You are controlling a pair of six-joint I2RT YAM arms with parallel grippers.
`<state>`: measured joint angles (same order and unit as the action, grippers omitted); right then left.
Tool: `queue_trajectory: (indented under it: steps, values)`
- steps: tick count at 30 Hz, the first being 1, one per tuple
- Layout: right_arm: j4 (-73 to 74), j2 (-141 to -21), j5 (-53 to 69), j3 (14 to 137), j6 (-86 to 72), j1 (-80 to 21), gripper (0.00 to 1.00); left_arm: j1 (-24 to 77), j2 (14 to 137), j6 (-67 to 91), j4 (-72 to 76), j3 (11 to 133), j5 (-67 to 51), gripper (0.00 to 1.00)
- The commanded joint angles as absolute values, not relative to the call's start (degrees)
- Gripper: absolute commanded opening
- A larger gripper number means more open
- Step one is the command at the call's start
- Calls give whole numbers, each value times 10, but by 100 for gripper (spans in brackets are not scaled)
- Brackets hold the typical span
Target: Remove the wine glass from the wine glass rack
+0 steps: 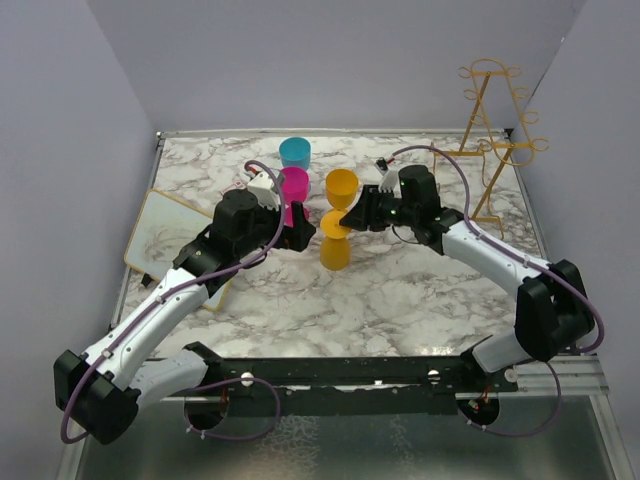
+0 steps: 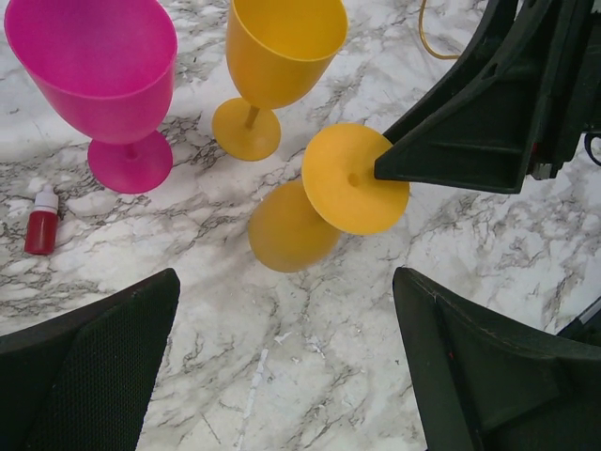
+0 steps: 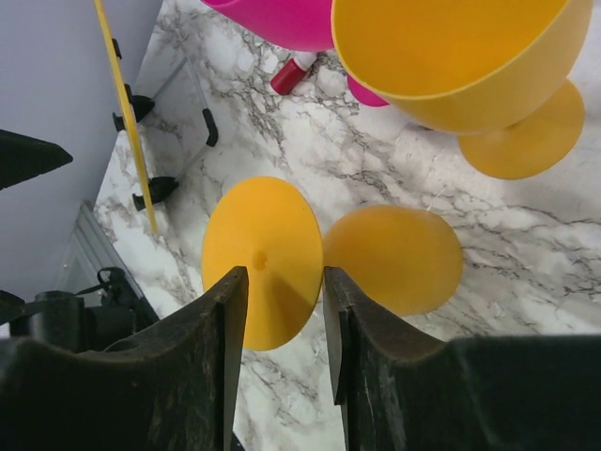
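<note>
The gold wire wine glass rack [image 1: 493, 130] stands at the far right corner, with no glass showing on its arms. My right gripper [image 1: 352, 218] is closing on the round foot [image 3: 261, 254] of a yellow wine glass [image 1: 334, 243] near the table's middle. The glass is turned bowl-down [image 3: 394, 258]. The fingers [image 3: 230, 315] straddle the foot's edge. This glass also shows in the left wrist view [image 2: 355, 178]. My left gripper [image 2: 282, 376] is open and empty, just left of that glass [image 1: 300, 232].
A second yellow glass [image 1: 342, 185], a pink glass [image 1: 294, 185] and a blue glass [image 1: 295, 152] stand upright behind the grippers. A small red bottle [image 2: 41, 225] lies by the pink glass. A marble-pattern board [image 1: 165, 235] lies at the left edge.
</note>
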<state>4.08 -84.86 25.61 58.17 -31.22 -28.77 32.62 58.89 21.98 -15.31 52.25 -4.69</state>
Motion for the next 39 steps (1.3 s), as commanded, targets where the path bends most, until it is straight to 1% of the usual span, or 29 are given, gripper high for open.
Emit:
queue_trajectory:
  steps: [1,2,6,9,10,15,19,25,30,32,35,37,39]
  values:
    - [17,-865,304,571,-320,-289,35,323,577,220,-147,526,-61,99]
    - [13,-866,308,571,-324,-289,32,323,576,220,-149,526,-60,99]
    - [-5,-876,334,566,-342,-289,30,323,572,217,-157,531,-56,99]
    - [-11,-881,346,559,-352,-289,21,322,569,218,-160,533,-54,99]
    - [-16,-880,352,555,-354,-289,15,322,568,218,-161,535,-55,99]
    - [-11,-856,387,546,-348,-289,1,322,565,217,-169,548,-54,99]
    - [19,-811,415,543,-320,-289,1,322,561,214,-175,562,-51,99]
    - [138,-746,474,560,-209,-288,1,322,559,214,-177,578,-55,99]
    - [238,-680,486,583,-52,-289,1,321,564,220,-172,589,-66,99]
    - [245,-640,498,582,23,-289,1,321,569,225,-168,594,-75,99]
    - [232,-564,567,564,187,-290,1,321,576,239,-156,603,-97,99]
    - [248,-516,616,548,395,-290,1,321,580,253,-147,612,-123,99]
    - [301,-471,663,530,618,-290,1,320,584,273,-137,625,-154,99]
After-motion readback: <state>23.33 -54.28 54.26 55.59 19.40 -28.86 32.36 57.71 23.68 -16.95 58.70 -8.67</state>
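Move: The upside-down yellow glass stands with its foot uppermost, right at my right fingertips: its middle is about 3 cm to the left of that hand and 8 cm below. From the same hand, the upright yellow glass is roughly 10 cm ahead and 2 cm left, the magenta glass about 10 cm ahead and 12 cm left, both some 8 cm lower. From my left hand the upside-down glass lies about 7 cm right, 2 cm ahead and 12 cm below. With my right hand I ease a couple of centimetres left and back at the foot of the upside-down glass, closing until I pinch its edge. Then I draw it back about 15 cm from the standing glasses and up 11 cm, tilting the wrist up and swinging it counter-clockwise, some 60 degrees in all. My open left hand rises about 5 cm out of the way. ##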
